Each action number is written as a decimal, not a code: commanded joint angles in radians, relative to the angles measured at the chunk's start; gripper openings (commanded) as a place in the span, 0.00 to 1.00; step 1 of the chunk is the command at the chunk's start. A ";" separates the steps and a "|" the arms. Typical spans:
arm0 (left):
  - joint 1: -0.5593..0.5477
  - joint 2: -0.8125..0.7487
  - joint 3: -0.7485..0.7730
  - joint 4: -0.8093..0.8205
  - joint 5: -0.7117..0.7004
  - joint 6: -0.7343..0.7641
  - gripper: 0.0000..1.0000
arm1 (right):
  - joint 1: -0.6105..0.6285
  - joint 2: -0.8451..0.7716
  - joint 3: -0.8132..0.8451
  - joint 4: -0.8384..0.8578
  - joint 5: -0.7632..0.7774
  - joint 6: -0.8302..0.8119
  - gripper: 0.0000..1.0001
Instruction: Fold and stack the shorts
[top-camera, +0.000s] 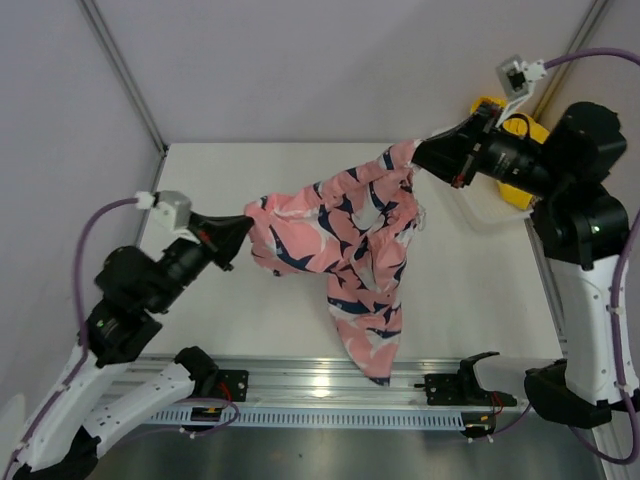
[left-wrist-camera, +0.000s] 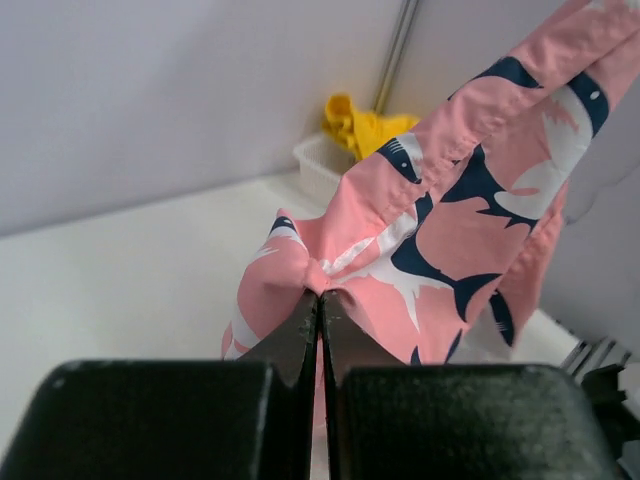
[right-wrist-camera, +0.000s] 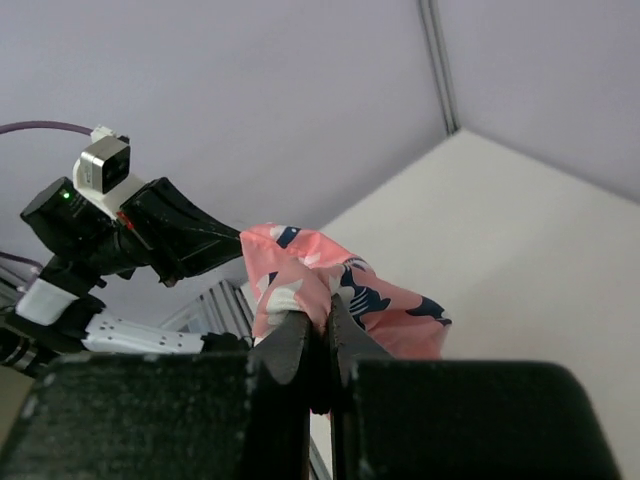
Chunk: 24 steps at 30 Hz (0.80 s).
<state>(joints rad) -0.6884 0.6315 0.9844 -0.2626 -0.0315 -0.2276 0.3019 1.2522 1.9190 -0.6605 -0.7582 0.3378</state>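
Note:
The pink shorts (top-camera: 350, 235) with navy-and-white print hang stretched above the table between both arms, one leg drooping toward the front rail. My left gripper (top-camera: 248, 232) is shut on their left edge; in the left wrist view its gripper (left-wrist-camera: 320, 292) pinches a fold of pink shorts (left-wrist-camera: 440, 230). My right gripper (top-camera: 415, 155) is shut on the upper right corner; the right wrist view shows that gripper (right-wrist-camera: 330, 300) clamping bunched pink shorts (right-wrist-camera: 300, 270). The yellow shorts (top-camera: 520, 125) lie at the back right, mostly hidden behind the right arm, and appear as yellow shorts (left-wrist-camera: 362, 125) in the basket.
A white mesh basket (left-wrist-camera: 322, 170) stands at the table's far right corner. The metal rail (top-camera: 320, 385) with two black mounts runs along the front edge. Grey walls and a corner post (top-camera: 120, 70) close in the back.

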 joint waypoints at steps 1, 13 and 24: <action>-0.003 -0.101 0.112 -0.193 -0.013 -0.004 0.00 | 0.008 -0.100 0.109 0.102 -0.064 0.095 0.00; -0.003 -0.191 0.338 -0.288 0.019 0.036 0.00 | -0.052 -0.275 0.216 0.101 -0.058 0.213 0.00; -0.003 0.014 0.467 -0.362 -0.105 0.002 0.00 | -0.129 -0.137 0.089 0.125 -0.086 0.268 0.00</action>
<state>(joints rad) -0.6910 0.5152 1.5261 -0.5785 -0.0387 -0.2016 0.1837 1.0054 2.0987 -0.5560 -0.8558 0.5663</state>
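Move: Both hands already pinch the pink shorts in mid-air. Their middle hangs about 12 cm to the right of the left hand, 3 cm nearer the base and 2 cm below it. From the right hand it lies some 9 cm to the left, 6 cm back and 14 cm lower. The basket with the yellow shorts is about 30 cm ahead of the right hand, 30 cm to its right and 48 cm below. Upwards, back and apart in one quick sweep, both hands still pinching the pink shorts: the left hand rises about 16 cm while drawing back and to the left. The right hand swings back some 20 cm while climbing and edging right, then comes about 4 cm forward again and sinks slightly. Both sets of fingers tilt upward. ##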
